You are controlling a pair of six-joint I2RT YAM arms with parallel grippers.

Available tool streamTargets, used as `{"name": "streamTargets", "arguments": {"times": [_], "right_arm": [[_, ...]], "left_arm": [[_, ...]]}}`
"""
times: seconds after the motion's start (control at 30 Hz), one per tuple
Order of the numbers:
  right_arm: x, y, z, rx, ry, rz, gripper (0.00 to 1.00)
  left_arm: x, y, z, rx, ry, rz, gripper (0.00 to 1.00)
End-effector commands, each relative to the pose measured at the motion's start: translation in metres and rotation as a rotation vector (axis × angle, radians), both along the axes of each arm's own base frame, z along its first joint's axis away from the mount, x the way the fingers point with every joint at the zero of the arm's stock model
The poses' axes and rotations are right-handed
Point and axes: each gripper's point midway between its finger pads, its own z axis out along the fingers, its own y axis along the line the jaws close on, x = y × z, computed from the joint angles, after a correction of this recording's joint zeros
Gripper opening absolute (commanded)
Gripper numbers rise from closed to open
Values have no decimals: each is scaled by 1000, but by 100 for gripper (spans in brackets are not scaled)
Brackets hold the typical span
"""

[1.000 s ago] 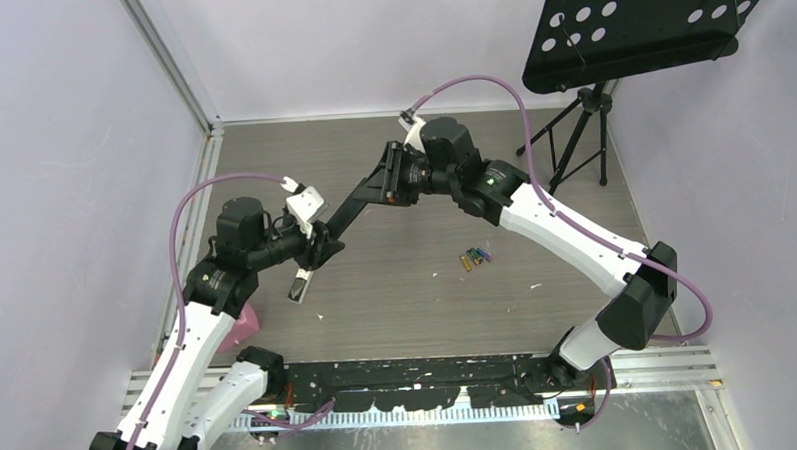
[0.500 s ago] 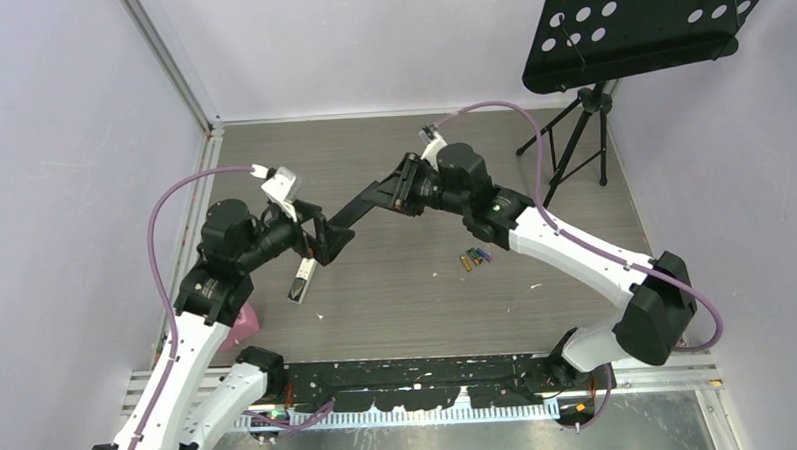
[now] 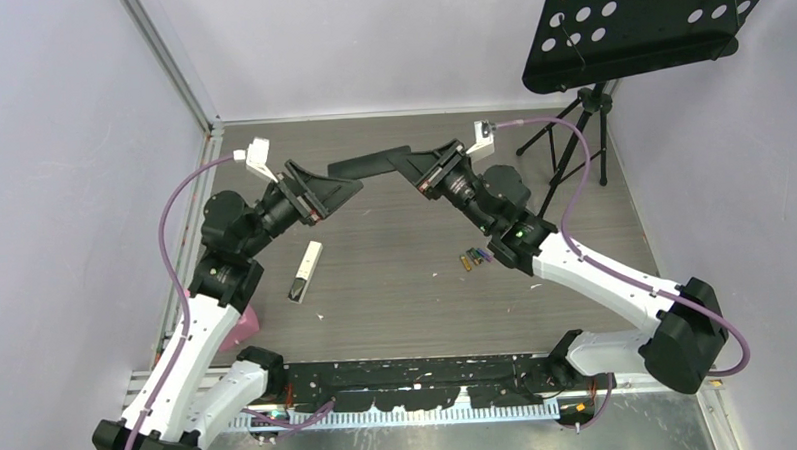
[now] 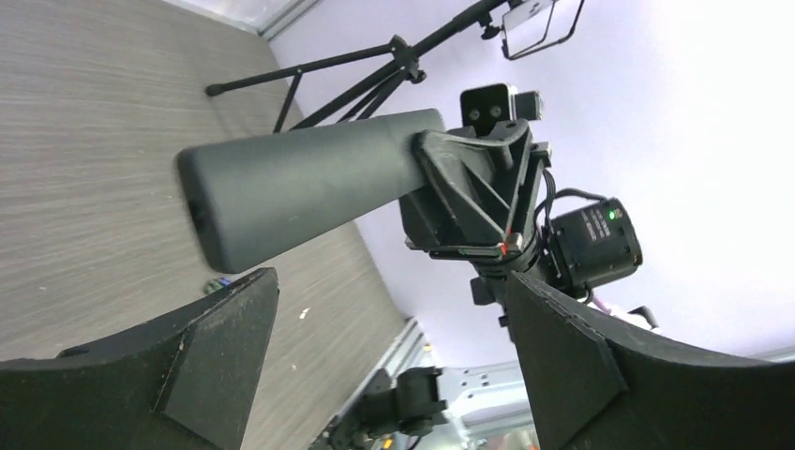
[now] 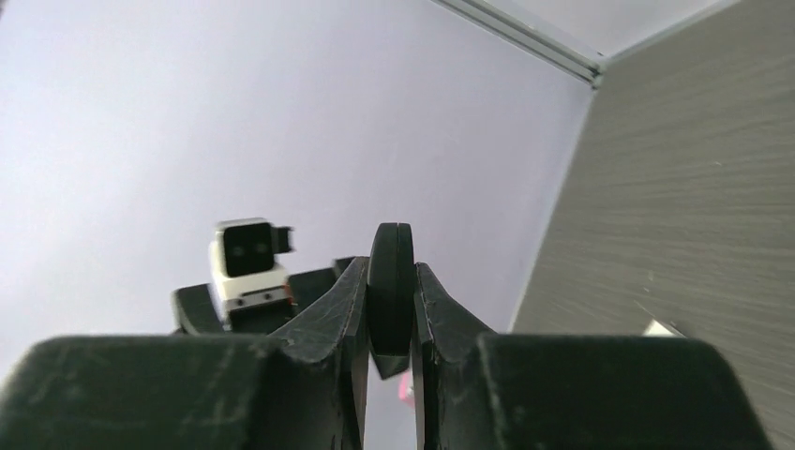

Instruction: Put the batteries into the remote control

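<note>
My right gripper (image 3: 412,162) is shut on one end of a long black remote control (image 3: 367,164) and holds it level, high above the table. In the right wrist view the remote (image 5: 391,272) stands edge-on between the closed fingers. My left gripper (image 3: 335,192) is open and empty, just left of and below the remote's free end. The left wrist view shows that end (image 4: 300,187) above the spread fingers (image 4: 220,347). The batteries (image 3: 476,256), a few tiny coloured cells, lie together on the table under the right arm. They are a speck in the left wrist view (image 4: 215,284).
A slim white bar with a black end (image 3: 304,272) lies on the table below the left gripper. A pink object (image 3: 240,326) sits by the left arm's base. A black tripod stand (image 3: 581,129) with a perforated tray stands back right. Walls close in left, back and right.
The right gripper has lifted the remote and swung it up and to the right. The left gripper has come away from the remote's end and risen toward the back, uncovering the white bar.
</note>
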Motion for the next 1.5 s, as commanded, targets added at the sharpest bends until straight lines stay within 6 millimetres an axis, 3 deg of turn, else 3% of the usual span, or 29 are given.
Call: {"name": "streamTargets", "arguments": {"times": [0.0, 0.17, 0.3, 0.47, 0.7, 0.9, 1.07, 1.3, 1.47], "right_arm": [[-11, -26, 66, 200, -135, -57, 7], [-12, -40, 65, 206, -140, -108, 7], [-16, -25, 63, 209, -113, -28, 7], [-18, -9, 54, 248, -56, 54, 7], [-15, 0, 45, 283, -6, 89, 7], [-12, 6, 35, 298, 32, 107, 7], [-13, 3, 31, 295, 44, 102, 7], [-15, -1, 27, 272, 76, 90, 7], [-16, 2, 23, 253, 108, 100, 6]], "left_arm": [[0, -3, 26, -131, 46, -19, 93], [11, 7, 11, -119, 99, 79, 94], [13, -4, 17, -219, 111, 2, 94], [11, -14, 38, -327, 68, -102, 80], [7, -13, 54, -393, 13, -129, 60], [7, -13, 54, -403, -1, -135, 49], [10, -13, 55, -394, -35, -126, 46], [23, -6, 43, -349, -64, -28, 57], [22, -11, 42, -358, -61, -71, 40]]}}
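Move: The remote control is held at its right end in my right hand, its middle about 5 cm left of that hand and nearly level. From my open left hand that middle lies some 4 cm ahead and 4 cm right, about level, its free end crossing ahead of my fingertips. My right hand's grip is about 5 cm ahead and 8 cm right of my left. The batteries lie roughly 15 cm to the right hand's right, neither ahead nor back, far below on the table. I reach my left hand about 3 cm forward to the remote's free end and slightly right, then lift it some 3 cm and ease down a little. It rolls about 20 degrees, left side down, while the wide-open fingers half-close around that end. My right hand keeps its grip, rising about 4 cm and swinging right, then returning as it tilts the free end up some 15 degrees. ##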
